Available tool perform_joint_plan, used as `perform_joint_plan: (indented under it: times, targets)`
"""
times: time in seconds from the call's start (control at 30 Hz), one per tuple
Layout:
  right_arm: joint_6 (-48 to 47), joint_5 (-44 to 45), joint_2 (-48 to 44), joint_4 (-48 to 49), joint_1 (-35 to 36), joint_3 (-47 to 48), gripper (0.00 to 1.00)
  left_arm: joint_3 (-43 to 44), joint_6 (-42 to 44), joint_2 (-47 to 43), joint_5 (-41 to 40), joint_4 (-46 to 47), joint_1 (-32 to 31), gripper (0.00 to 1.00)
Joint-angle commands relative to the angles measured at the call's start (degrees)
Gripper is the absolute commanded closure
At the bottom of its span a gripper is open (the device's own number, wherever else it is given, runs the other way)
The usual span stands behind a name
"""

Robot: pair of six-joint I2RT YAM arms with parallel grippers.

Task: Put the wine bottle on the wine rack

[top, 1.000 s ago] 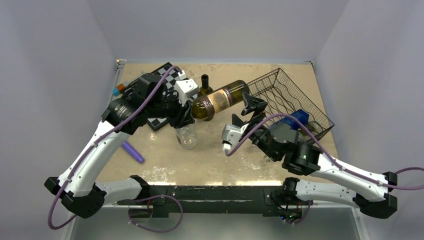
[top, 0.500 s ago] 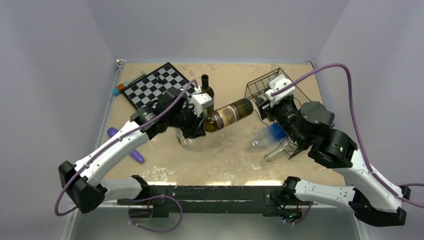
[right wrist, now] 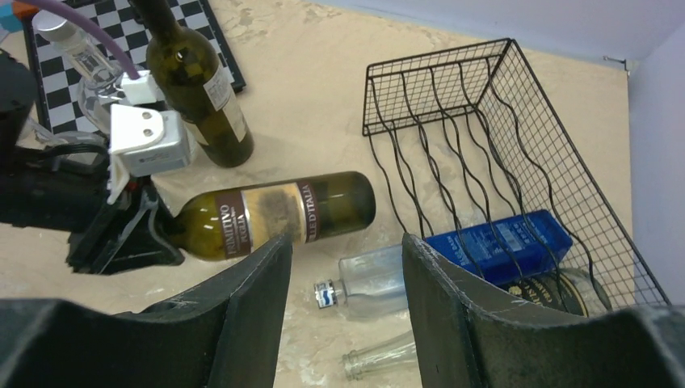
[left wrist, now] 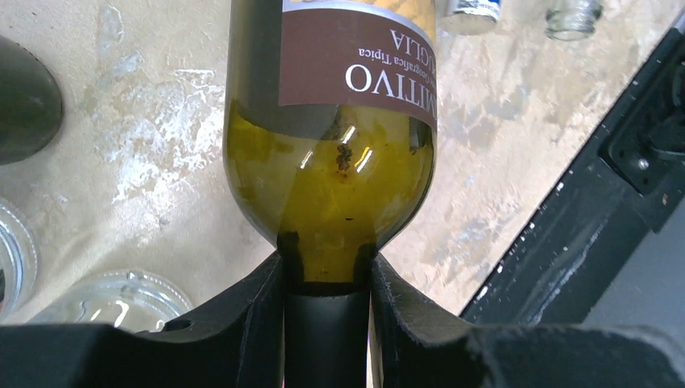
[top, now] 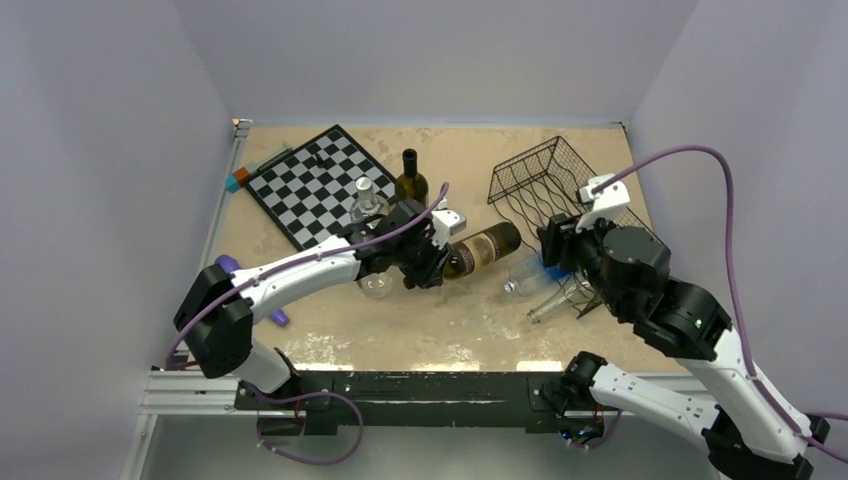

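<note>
The wine bottle is green glass with a brown label. It hangs roughly level, low over the table, its base pointing at the wine rack. My left gripper is shut on its neck, just below the shoulder of the wine bottle. In the right wrist view the wine bottle ends a short way from the open front of the black wire wine rack. My right gripper hovers high above them, open, with nothing between its fingers.
A blue bottle and a dark one lie in the rack's low end. Their clear necks stick out of its front. A chessboard, an upright dark bottle, a clear bottle and a glass stand at left.
My left arm has carried the wine bottle down and to the right, toward the rack. My right arm has swung away from the bottle to above the rack, and its jaws have narrowed.
</note>
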Motion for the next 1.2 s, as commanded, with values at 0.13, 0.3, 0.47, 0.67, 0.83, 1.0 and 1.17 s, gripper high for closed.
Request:
perform_joint_plan:
  times: [0.13, 0.3, 0.47, 0.67, 0.83, 1.0, 1.17]
  targets:
    - [5.49, 3.43, -6.58, -4.27, -0.42, -3.40, 0.44, 7.31, -1.75, 6.40, -0.31, 14.01, -0.48, 1.00]
    - [5.95, 5.10, -9.66, -6.60, -0.48, -4.23, 0.44, 9.81, -1.76, 10.34, 0.36, 17.07, -0.88, 1.00]
    - [6.21, 6.45, -11.10, -8.97, -0.46, -4.64, 0.44, 12.39, -2.28, 13.46, 0.61, 19.39, -1.51, 1.00]
    - [6.05, 6.84, -12.30, -10.32, -0.46, -5.94, 0.44, 14.91, -2.45, 17.78, 1.81, 25.14, -2.79, 1.00]
    - [5.87, 6.55, -12.64, -10.76, -0.44, -7.40, 0.43, 17.30, -4.06, 22.26, 1.24, 32.53, -3.83, 1.00]
    - [5.94, 5.34, -12.56, -9.67, -0.46, -9.28, 0.43, 21.39, -5.57, 26.92, -0.76, 36.17, -5.09, 1.00]
    - [6.46, 5.28, -12.34, -9.02, -0.46, -10.08, 0.43, 27.70, -6.72, 32.02, -1.51, 35.98, -5.58, 1.00]
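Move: The free place in the wine rack that the held bottle is bound for lies about 27 cm right of the left hand, 15 cm ahead and some 8 cm lower. The blue bottle already in the rack is about 31 cm right and 7 cm ahead; the clear bottle beyond it some 35 cm right, level fore and aft. A standing dark bottle is 19 cm ahead, 6 cm left. From the right hand, the free place is about 16 cm ahead, 9 cm right and 28 cm below. Carrying the wine bottle by its neck, base leading, the left hand goes about 15 cm right, some 7 cm forward and 5 cm down, bringing it in beside the blue bottle under the rack's wavy top wires; the wrist tilts some 10 degrees, grip kept. The empty, half-open right hand shifts right and back, then sinks about 4 cm. ##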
